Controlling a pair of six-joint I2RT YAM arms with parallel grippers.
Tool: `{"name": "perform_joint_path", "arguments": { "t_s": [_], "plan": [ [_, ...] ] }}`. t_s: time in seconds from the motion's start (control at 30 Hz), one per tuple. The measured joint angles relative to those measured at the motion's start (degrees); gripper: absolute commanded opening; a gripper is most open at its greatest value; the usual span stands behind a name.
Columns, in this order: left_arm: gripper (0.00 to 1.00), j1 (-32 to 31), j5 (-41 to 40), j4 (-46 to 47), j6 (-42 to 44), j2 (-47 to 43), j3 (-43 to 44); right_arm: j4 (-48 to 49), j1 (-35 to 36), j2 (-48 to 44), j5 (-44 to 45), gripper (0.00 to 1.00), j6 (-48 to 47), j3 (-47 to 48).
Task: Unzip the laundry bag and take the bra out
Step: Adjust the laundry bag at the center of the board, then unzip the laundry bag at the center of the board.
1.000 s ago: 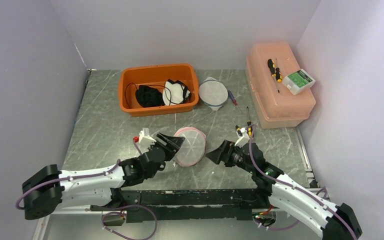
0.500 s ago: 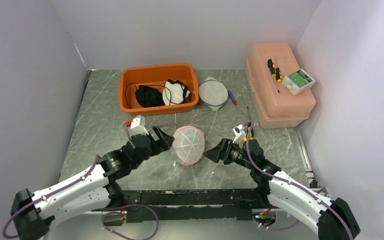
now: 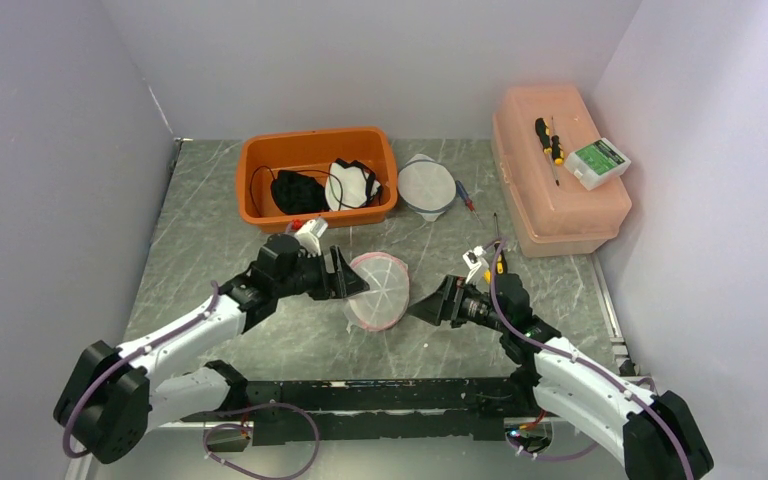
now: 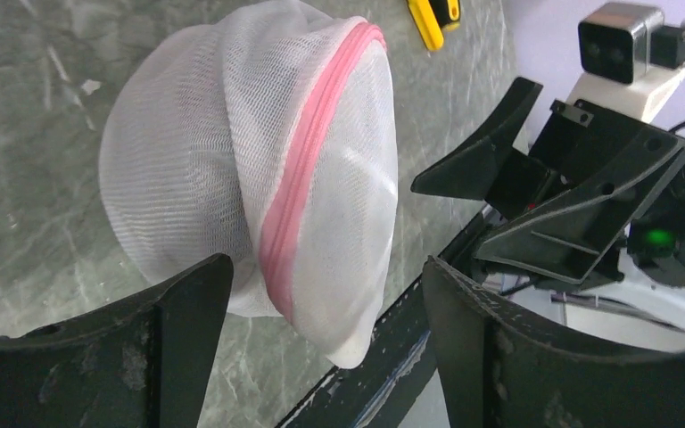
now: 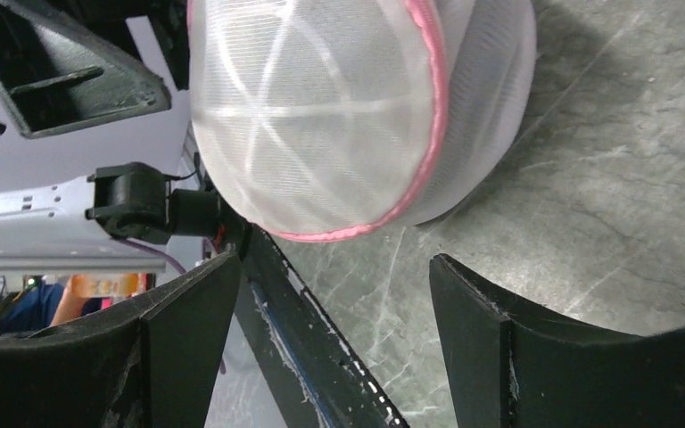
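The laundry bag [image 3: 378,291] is a white mesh dome with a pink zipper [image 4: 308,152] round it, standing on edge on the table between my two arms. My left gripper [image 3: 345,275] is at its left side, open wide. In the left wrist view [image 4: 321,285] the bag's lower edge [image 4: 357,312] hangs between the fingers, and the left fingertip [image 4: 205,276] is right against the mesh. My right gripper [image 3: 422,305] is open on the bag's right, a short way off. In its own view [image 5: 334,267] the bag [image 5: 321,107] is ahead of the fingers. The bra is hidden.
At the back, an orange bin [image 3: 260,170] holds black and white garments [image 3: 300,190]. A second mesh bag [image 3: 426,186] lies beside it. Screwdrivers [image 3: 497,255] lie right of the bag. A peach box [image 3: 560,210] at back right carries a green-white packet [image 3: 597,160]. A black rail [image 3: 380,390] runs along the front.
My left arm has turned at the bag's left side, and its jaws have opened wider. The bag shifted slightly. The right gripper crept a little left.
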Motion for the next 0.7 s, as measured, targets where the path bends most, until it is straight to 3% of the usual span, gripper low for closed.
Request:
{"name": "perform_joint_path", "arguments": {
  "t_s": [0.17, 0.53, 0.7],
  "plan": [
    [0.67, 0.55, 3.39, 0.72, 2.25, 3.43, 1.44, 0.87, -0.09, 0.11, -2.56, 0.81, -0.42, 0.0],
    [0.03, 1.81, 7.08, 2.91, 5.29, 5.7, 1.46, 0.33, -0.15, 0.85, -6.43, 0.81, -3.54, 1.2],
    [0.03, 1.84, 8.83, 6.99, 2.99, 5.66, 0.98, 0.31, -0.2, 0.85, -5.25, 0.81, -3.52, 2.14]
  ]
}}
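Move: The laundry bag's middle lies about 4 cm to the right of my open left hand, a centimetre back and some 5 cm below, with the near end of its pink zipper rim already reaching in between my fingers. The grey-rimmed bag is roughly 18 cm ahead and 12 cm to the right; the orange bin is some 20 cm ahead and 8 cm left. From my right hand the laundry bag is about 8 cm left, 3 cm ahead and 4 cm lower. I shut my left fingers from wide open to nearly closed on the near end of the laundry bag's pink zipper rim, pinching the mesh edge between the fingertips. Meanwhile my left hand edges about 1.5 cm right, over the bag, turning slightly clockwise; it dips a little, then starts to rise as the grip closes. My right hand stays open beside the bag, drawing back slightly, then rising about 1.5 cm. ##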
